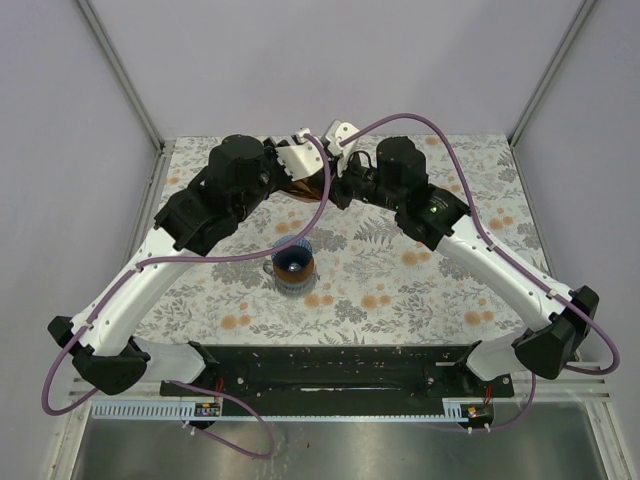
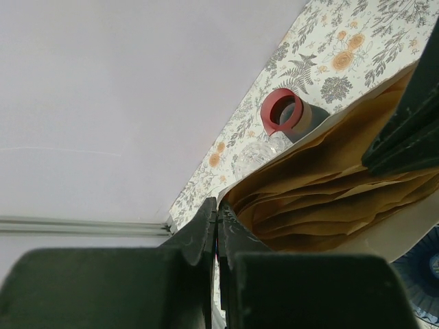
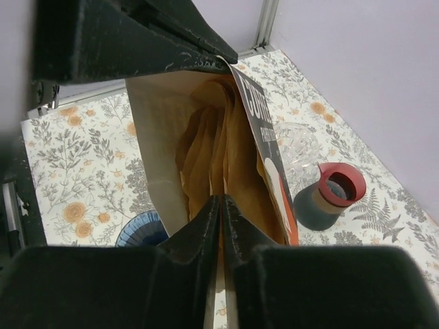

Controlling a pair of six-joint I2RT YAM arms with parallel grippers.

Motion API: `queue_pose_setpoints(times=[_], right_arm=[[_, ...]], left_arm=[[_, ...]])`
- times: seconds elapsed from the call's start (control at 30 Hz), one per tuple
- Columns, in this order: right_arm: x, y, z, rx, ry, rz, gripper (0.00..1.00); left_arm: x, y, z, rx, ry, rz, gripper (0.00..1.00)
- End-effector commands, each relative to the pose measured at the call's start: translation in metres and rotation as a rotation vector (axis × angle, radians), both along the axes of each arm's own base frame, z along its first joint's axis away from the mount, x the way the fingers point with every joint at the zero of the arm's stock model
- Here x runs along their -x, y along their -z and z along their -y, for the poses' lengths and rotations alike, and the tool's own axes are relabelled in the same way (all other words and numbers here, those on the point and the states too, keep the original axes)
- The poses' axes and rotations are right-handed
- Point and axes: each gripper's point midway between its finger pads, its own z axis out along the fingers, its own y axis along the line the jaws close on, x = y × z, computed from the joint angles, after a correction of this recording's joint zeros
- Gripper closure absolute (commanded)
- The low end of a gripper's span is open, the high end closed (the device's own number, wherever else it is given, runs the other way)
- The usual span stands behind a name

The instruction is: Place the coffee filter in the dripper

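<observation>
The blue ribbed dripper (image 1: 295, 262) sits on a brown cup in the middle of the table and shows at the lower left of the right wrist view (image 3: 140, 229). Behind it both arms hold an open filter bag (image 3: 154, 130) above the table. My left gripper (image 2: 217, 205) is shut on the bag's rim. My right gripper (image 3: 221, 200) reaches into the bag's mouth, its jaws shut on a brown coffee filter (image 3: 206, 147) from the stack (image 2: 322, 199). In the top view the bag (image 1: 303, 190) is mostly hidden between the two wrists.
A dark jar with a red rim (image 3: 329, 195) stands on the floral cloth beside the bag, with a clear glass piece (image 3: 298, 145) to the left of it. The back wall and its metal frame (image 3: 266, 24) are close behind. The arm bases sit at the near edge.
</observation>
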Motion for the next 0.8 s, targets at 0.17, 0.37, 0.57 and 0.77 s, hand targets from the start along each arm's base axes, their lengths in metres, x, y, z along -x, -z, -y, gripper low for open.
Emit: queue_pose_setpoints(times=[0.17, 0.37, 0.57, 0.77], right_arm=[[-0.004, -0.019, 0.002, -0.048, 0.042, 0.042, 0.71], [-0.011, -0.018, -0.005, -0.054, 0.043, 0.035, 0.65], [-0.012, -0.025, -0.004, -0.073, 0.052, 0.04, 0.55], [-0.013, -0.025, 0.001, -0.072, 0.078, 0.038, 0.59]], left_arm=[[0.0, -0.028, 0.002, 0.078, -0.007, 0.051, 1.0], [0.002, -0.029, 0.002, 0.082, 0.0, 0.054, 1.0], [0.003, -0.029, 0.0, 0.081, 0.001, 0.054, 1.0], [0.003, -0.029, -0.001, 0.078, -0.002, 0.056, 1.0]])
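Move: The paper filters' edges stand in the open bag right at the right fingertips, their middle some 3 cm to its left, 1 cm ahead and 3 cm below. The dripper is about 8 cm to its left, 7 cm back and 30 cm below; the red-rimmed carafe is roughly 13 cm ahead, 4 cm left and as low as the dripper. From the left hand the filters lie about 7 cm to the right, 2 cm back and 3 cm below. Easing forward barely 1 cm along the bag's mouth, the right hand opens its nearly shut fingers to about two fifths, so that the tips part among the filter edges with a filter's edge between them. The left hand stays in place, keeping its pinch on the bag's rim to hold the mouth open. ##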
